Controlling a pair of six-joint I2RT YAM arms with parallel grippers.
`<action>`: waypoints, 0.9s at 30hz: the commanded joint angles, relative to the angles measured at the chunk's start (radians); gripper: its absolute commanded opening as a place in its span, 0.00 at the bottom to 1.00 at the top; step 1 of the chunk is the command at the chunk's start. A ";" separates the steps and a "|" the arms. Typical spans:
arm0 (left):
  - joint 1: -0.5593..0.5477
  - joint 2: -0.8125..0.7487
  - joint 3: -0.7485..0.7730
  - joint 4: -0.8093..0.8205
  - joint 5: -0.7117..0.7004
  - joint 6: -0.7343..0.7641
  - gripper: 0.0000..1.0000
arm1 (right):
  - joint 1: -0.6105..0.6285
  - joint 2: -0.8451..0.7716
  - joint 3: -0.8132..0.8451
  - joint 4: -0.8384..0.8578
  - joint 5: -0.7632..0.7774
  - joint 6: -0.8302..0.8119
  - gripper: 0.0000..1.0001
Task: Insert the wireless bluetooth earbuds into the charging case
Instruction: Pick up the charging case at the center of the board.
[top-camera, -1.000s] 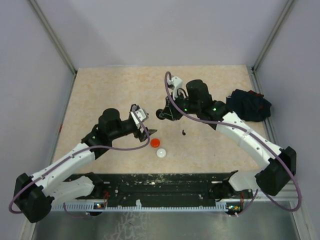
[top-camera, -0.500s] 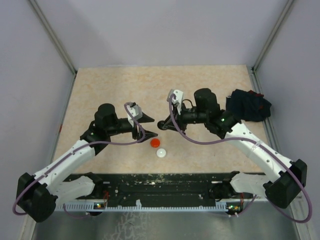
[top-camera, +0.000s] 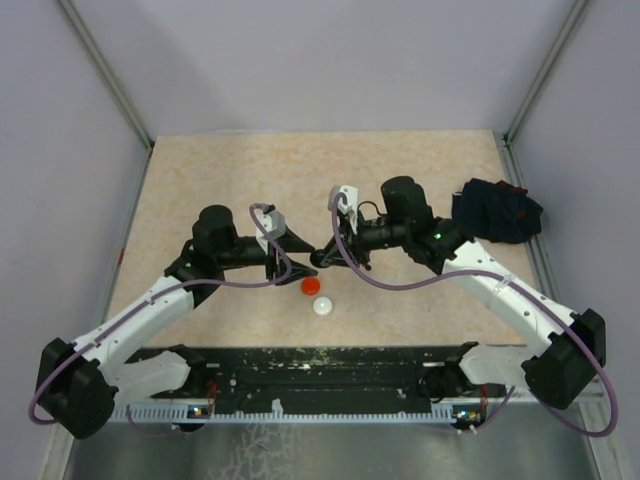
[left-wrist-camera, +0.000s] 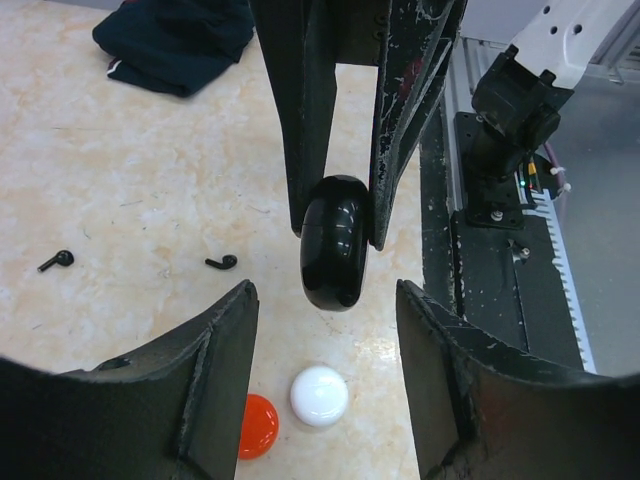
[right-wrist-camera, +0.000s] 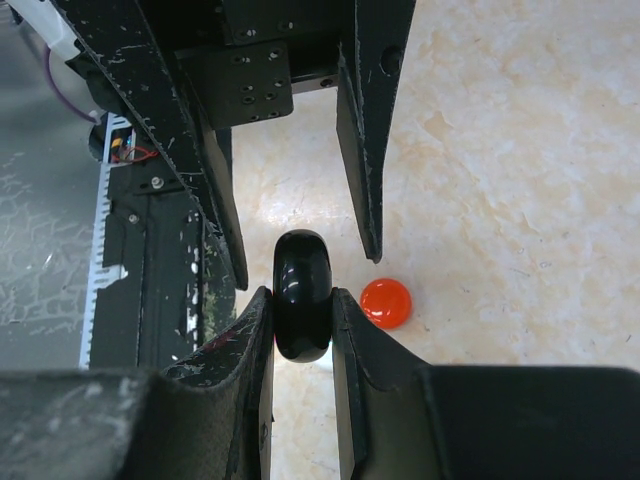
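Note:
My right gripper is shut on a glossy black round charging case, held edge-on above the table. In the left wrist view the case hangs between the right arm's two fingers. My left gripper faces it, open, with one fingertip on each side of the case's near end and a gap on both sides. The two grippers meet at mid-table. Two black earbuds lie on the table beyond the case.
A red disc and a white disc lie on the table just below the grippers, also seen in the left wrist view as the red disc and the white disc. A dark navy cloth bundle lies at the right edge.
The right gripper has carried the black case toward the left gripper. The left gripper has turned to face it, and its jaws have narrowed.

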 joint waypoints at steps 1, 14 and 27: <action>0.007 0.016 0.025 0.042 0.067 -0.031 0.61 | 0.000 -0.001 0.035 0.052 -0.034 -0.032 0.00; 0.007 0.053 0.022 0.078 0.121 -0.069 0.51 | 0.001 0.014 0.028 0.054 -0.061 -0.045 0.00; 0.007 0.066 -0.005 0.170 0.147 -0.127 0.38 | 0.006 0.000 -0.030 0.165 -0.108 0.005 0.00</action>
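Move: The black charging case, upright in my right hand's fingers, stands about 2 cm to the right of my left hand, 1 cm back and level with it. From my right hand the case is about 1 cm to the left. On the table some 23 cm below my left hand, the red case lies about 3 cm ahead and 1 cm left, the white case 2 cm back and 2 cm right, a black earbud 9 cm ahead and 13 cm right. I ease my left hand right and back, about 1 cm each way, to line it up with the case, turning it some 5 degrees clockwise and tipping it slightly. Meanwhile I close its fingers from well open to close beside the case's sides. My right hand keeps its grip, drifting less than 1 cm left. ##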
